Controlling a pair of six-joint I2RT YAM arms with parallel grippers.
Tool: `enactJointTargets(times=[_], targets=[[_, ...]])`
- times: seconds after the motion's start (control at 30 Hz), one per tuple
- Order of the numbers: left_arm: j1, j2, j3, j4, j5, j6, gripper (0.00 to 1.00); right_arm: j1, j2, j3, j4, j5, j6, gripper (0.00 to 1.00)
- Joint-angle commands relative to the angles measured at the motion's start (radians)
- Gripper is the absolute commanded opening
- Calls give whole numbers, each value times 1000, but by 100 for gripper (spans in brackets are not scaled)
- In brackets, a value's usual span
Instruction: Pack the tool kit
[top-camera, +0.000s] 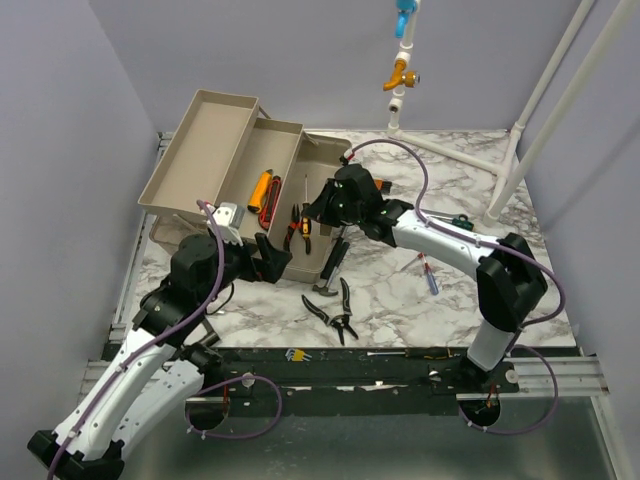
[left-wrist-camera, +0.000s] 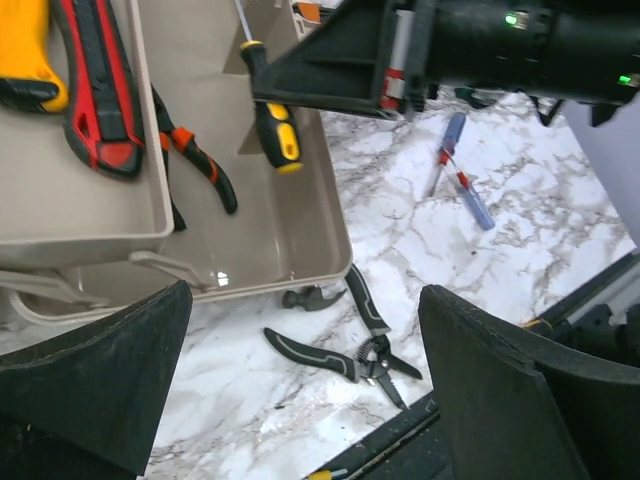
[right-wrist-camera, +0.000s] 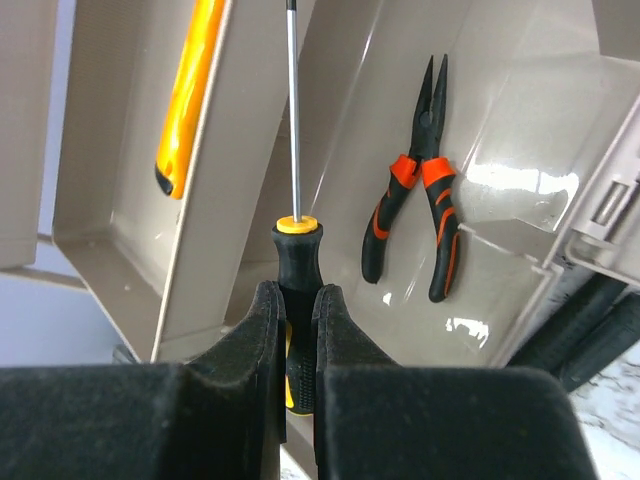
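Observation:
The beige tool box stands open at the back left, its trays fanned out. My right gripper is shut on the black-and-yellow handle of a screwdriver, with the shaft pointing away over the box's lower compartment. In the top view this gripper hovers at the box's right side. Orange-and-black pliers lie in that compartment. My left gripper is open and empty, above the marble table in front of the box. Black snips lie on the table below it.
A yellow knife and a red-and-black cutter lie in a tray. A hammer pokes out at the box's front edge. A blue screwdriver lies to the right. Hex keys sit at the near edge.

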Motion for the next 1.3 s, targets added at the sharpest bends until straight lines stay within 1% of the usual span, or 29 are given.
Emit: enactJointTargets(times=[0.0,0.1,0.17,0.37,0.47,0.53,0.63,0.7,0.77,0.87,1.0,1.17,1.27], targets=[[-5,-80,-67,45,75,-89,99,15,80,69,62,41,86,3],[-5,-129,-114,55,78,-108,99,45,145,136,16,129,93,3],[-5,-170,-141,54,62,-113,99,55,184,155,6,160,127,3],[-5,-251,-174,32,44,-120,99,59,293,182,54,146,192,3],[-5,-282,-183,24,40,-120,99,62,343,209,71,122,186,4],[-5,-292,-180,10,34,-120,99,64,376,230,62,107,177,9],[-5,-289,-176,-6,36,-115,99,63,399,243,60,86,169,25],[-5,-276,-173,-14,34,-112,99,63,403,251,52,70,148,33],[-5,-262,-181,-11,33,-111,99,62,398,257,41,61,129,44],[-5,-252,-202,12,40,-119,99,62,369,260,13,79,89,55],[-4,-221,-217,37,97,-123,99,61,294,224,-3,122,35,57],[-6,-111,-239,73,179,-118,99,61,139,144,-25,203,-76,57],[-9,-65,-278,139,230,-127,93,61,35,83,-61,285,-130,57]])
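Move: My right hand holds the yellow-black screwdriver over the open tool box; its resting spot beside the tray is about 3 cm ahead, 6 cm left and 11 cm below. The pliers lie level with my hand, 2 cm left and 13 cm down; the red cutter is 5 cm ahead, 9 cm left. From my left hand, the pruning shears lie 3 cm back, 13 cm right and 20 cm below; the hammer 8 cm ahead, 14 cm right. I lower the screwdriver about 11 cm with my right hand, carrying it left and a little forward into the box beside the tray, then open my fingers to let go of its handle and lift 7 or 8 cm clear, swinging back right. My left hand, still wide open, draws back, then sinks about 5 cm towards the shears. ##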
